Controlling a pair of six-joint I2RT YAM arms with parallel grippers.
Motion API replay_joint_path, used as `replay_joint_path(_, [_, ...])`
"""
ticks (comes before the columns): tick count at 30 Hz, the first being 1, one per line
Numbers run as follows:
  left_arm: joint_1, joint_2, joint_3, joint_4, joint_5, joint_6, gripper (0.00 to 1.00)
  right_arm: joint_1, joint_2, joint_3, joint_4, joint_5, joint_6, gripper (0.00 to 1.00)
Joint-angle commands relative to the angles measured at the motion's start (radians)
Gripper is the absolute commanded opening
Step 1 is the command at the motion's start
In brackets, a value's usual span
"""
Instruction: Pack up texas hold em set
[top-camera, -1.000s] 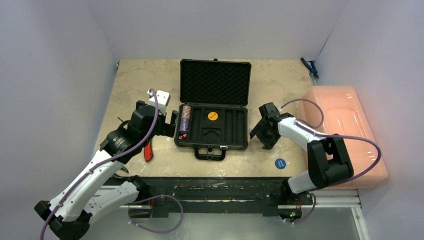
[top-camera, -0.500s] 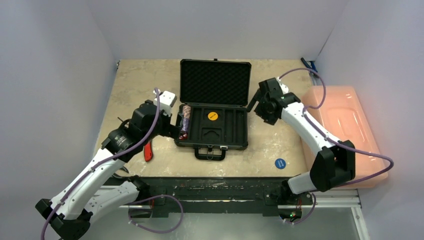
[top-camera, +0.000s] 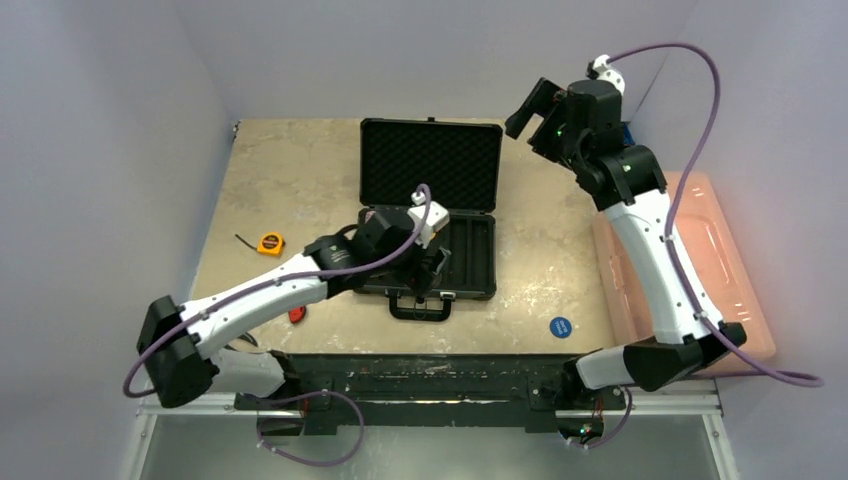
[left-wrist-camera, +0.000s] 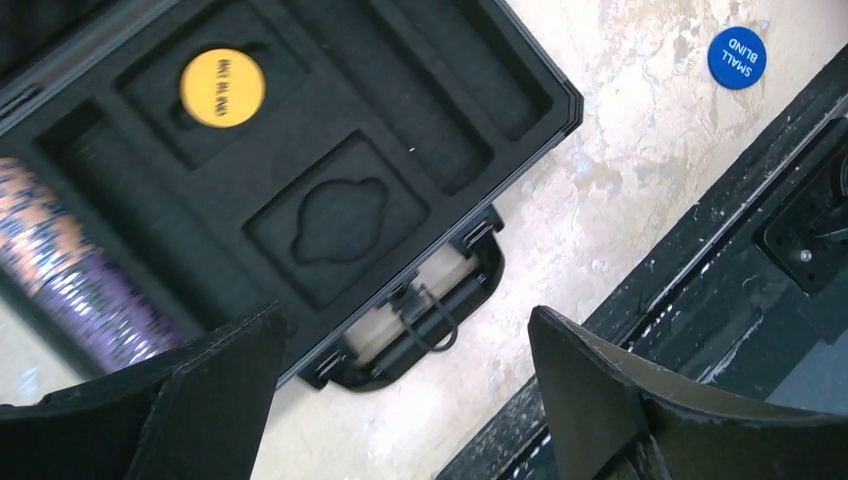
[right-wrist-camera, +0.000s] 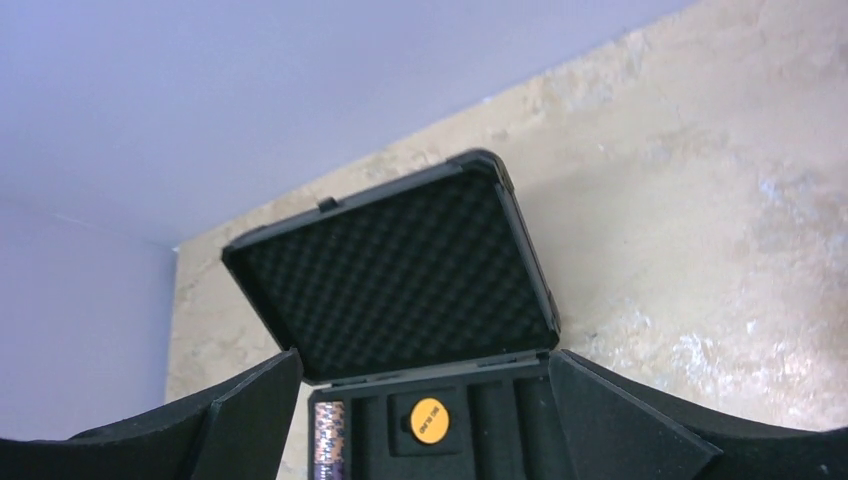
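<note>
The black briefcase (top-camera: 430, 165) lies open mid-table, its foam lid upright behind the moulded tray (top-camera: 470, 255). A chip stack (left-wrist-camera: 60, 260) fills the tray's left slot and a yellow disc (left-wrist-camera: 222, 88) sits in a middle recess. A blue disc (top-camera: 560, 326) lies on the table right of the case handle (left-wrist-camera: 430, 330). My left gripper (top-camera: 435, 270) hovers open over the tray's front edge, holding nothing. High above the lid's back right corner, my right gripper (top-camera: 530, 120) is open and empty, looking down on the lid (right-wrist-camera: 400, 270).
A yellow tape measure (top-camera: 270, 242) and a red-handled knife (top-camera: 297, 314) lie left of the case. A translucent pink bin (top-camera: 700, 240) stands along the right edge. White walls close in the table on three sides.
My left arm swung right from the case's left side to over the tray front, uncovering the tape measure. My right arm rose from beside the case to high at the back, jaws widening.
</note>
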Motion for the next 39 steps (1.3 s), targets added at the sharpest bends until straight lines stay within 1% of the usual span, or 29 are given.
replay_joint_path(1, [-0.044,0.115,0.083,0.141,0.037,-0.002,0.89,0.002,-0.094,0.099,0.038,0.043,-0.097,0.99])
replay_joint_path(5, [-0.096,0.262,0.171,0.182,0.093,0.048,0.89,0.003,-0.185,0.104,0.089,0.050,-0.142,0.99])
replay_joint_path(11, [-0.183,0.484,0.342,0.215,0.132,0.113,0.88,0.003,-0.345,0.019,0.242,-0.015,-0.186,0.99])
replay_joint_path(14, [-0.224,0.597,0.440,0.217,0.135,0.140,0.88,0.003,-0.384,0.005,0.250,-0.026,-0.188,0.99])
replay_joint_path(20, [-0.296,0.760,0.548,0.276,0.150,0.202,0.89,0.003,-0.412,-0.021,0.231,-0.050,-0.188,0.99])
replay_joint_path(23, [-0.325,0.811,0.584,0.305,0.171,0.231,0.89,0.003,-0.420,-0.042,0.230,-0.062,-0.180,0.99])
replay_joint_path(25, [-0.335,0.846,0.608,0.310,0.198,0.275,0.89,0.003,-0.420,-0.057,0.230,-0.072,-0.173,0.99])
replay_joint_path(32, [-0.342,0.973,0.731,0.288,0.283,0.310,0.89,0.003,-0.410,-0.096,0.235,-0.101,-0.156,0.99])
replay_joint_path(35, [-0.349,1.028,0.802,0.274,0.281,0.302,0.90,0.003,-0.398,-0.100,0.235,-0.113,-0.151,0.99])
replay_joint_path(39, [-0.356,1.105,0.885,0.252,0.238,0.292,0.90,0.002,-0.383,-0.103,0.236,-0.126,-0.146,0.99])
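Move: The blue small blind button I go for with my left hand lies about 33 cm to its right, 6 cm nearer my base and 18 cm below. The case handle is almost under that hand, about 2 cm back. The case's middle is some 11 cm ahead and 16 cm down, with the yellow button in it about 15 cm ahead. From my right hand, the blue button is roughly 22 cm back, 8 cm right and 36 cm down. I sweep my left hand some 30 cm to the right, away from over the case front and towards the blue small blind button, sinking about 12 cm and easing back a little, while the wrist turns about 40 degrees clockwise and the fingers stay wide open. My empty right hand clears out up and back, its fingers tipping upward, then sinks partway and comes slightly forward again. ##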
